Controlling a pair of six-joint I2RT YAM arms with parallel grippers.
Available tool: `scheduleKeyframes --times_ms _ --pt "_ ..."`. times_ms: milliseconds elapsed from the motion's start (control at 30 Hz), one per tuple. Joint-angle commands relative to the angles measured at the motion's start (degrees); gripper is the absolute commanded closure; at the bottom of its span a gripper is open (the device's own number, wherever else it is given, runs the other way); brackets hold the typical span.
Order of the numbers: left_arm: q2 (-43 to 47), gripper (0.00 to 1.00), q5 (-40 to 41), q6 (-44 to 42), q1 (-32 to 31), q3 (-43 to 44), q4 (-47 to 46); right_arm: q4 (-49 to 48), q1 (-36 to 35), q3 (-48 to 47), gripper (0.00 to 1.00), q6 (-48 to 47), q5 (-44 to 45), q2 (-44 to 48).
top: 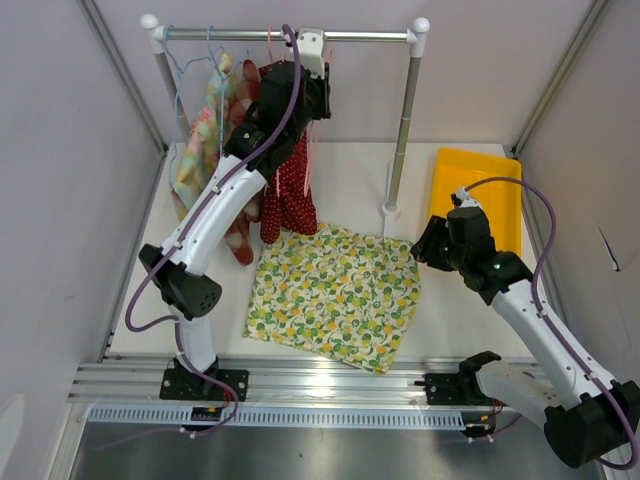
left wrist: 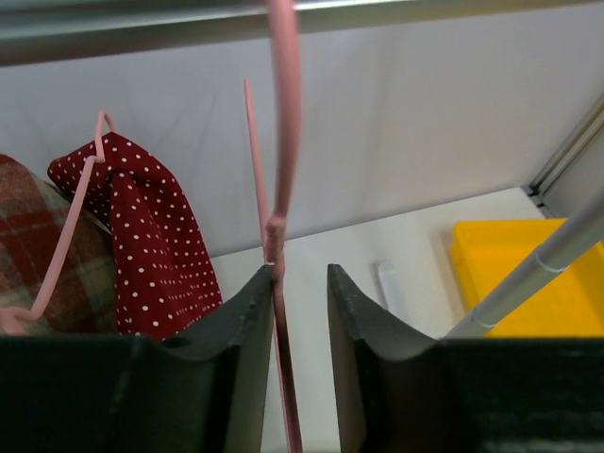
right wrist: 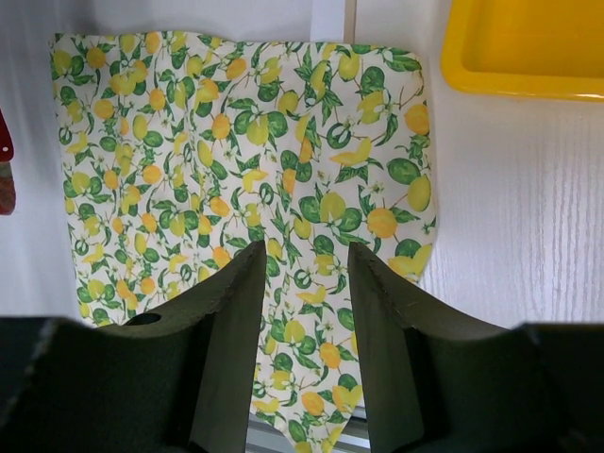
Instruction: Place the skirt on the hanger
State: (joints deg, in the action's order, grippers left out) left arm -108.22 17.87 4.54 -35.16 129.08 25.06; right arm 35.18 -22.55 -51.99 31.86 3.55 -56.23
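The lemon-print skirt (top: 335, 295) lies flat on the table, and it also shows in the right wrist view (right wrist: 245, 160). An empty pink hanger (left wrist: 283, 142) hangs from the rail (top: 350, 36). My left gripper (top: 305, 85) is raised to the rail; in its wrist view the left gripper (left wrist: 300, 274) is open, with the hanger's neck between the jaws, against the left finger. My right gripper (top: 425, 245) is open and empty above the skirt's right edge, also seen in the right wrist view (right wrist: 307, 250).
A red polka-dot garment (top: 290, 190) and other clothes (top: 200, 130) hang on the rail's left side. The rack's right post (top: 405, 120) stands just behind the skirt. A yellow tray (top: 480, 185) sits at the back right.
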Motion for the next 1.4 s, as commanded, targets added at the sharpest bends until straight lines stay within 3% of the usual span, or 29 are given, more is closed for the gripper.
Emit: scheduleKeyframes --times_ms 0,67,167,567,1033,1300,1367 --pt "-0.1 0.73 1.0 -1.5 -0.2 3.2 -2.2 0.2 -0.2 -2.5 0.55 -1.7 0.2 1.4" --pt "-0.2 0.87 1.0 -1.8 -0.2 3.5 -2.1 0.2 -0.2 -2.6 0.55 -1.8 0.1 1.5" --pt "0.1 1.0 0.7 -2.6 -0.3 3.6 -2.6 0.2 -0.2 -2.6 0.56 -2.1 0.1 1.6" --pt "5.2 1.0 -2.6 -4.4 -0.2 3.7 -3.0 -0.4 -0.1 -2.6 0.57 -2.7 -0.5 1.6" --pt "21.1 1.0 -10.4 -5.8 -0.3 -20.7 -12.5 -0.2 0.0 -2.1 0.57 -3.4 -0.8 2.3" --pt "22.7 1.0 -19.1 -6.7 -0.4 -21.6 -6.3 1.8 0.1 -2.3 0.58 -3.6 -1.0 3.5" --pt "25.9 1.0 -22.1 -6.3 -1.0 -26.5 -5.3 2.7 0.2 -2.6 0.58 -3.6 -0.7 4.6"
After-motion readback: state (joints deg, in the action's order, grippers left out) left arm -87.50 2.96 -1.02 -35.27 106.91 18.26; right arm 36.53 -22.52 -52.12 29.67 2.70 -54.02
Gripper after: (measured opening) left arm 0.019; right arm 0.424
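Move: The empty pink hanger's neck is already between the left hand's open fingers, about 1 cm ahead and level, with the rod running crosswise some 7 cm above and 2 cm ahead. The dotted skirt hangs about 8 cm to the left, 2 cm ahead and 10 cm lower; the lemon skirt lies about 27 cm back, 4 cm right and 43 cm down. From the right hand the hanger's neck is roughly 20 cm ahead, 25 cm left and 25 cm up. The empty pink hanger is pinched at its neck as the left fingers close fully. The left hand lifts it about 2.5 cm first to unhook it, then draws it back from the rod by some 9 cm, still rising slightly before a small dip at the end, and turns about 15 degrees clockwise while keeping its grip. ##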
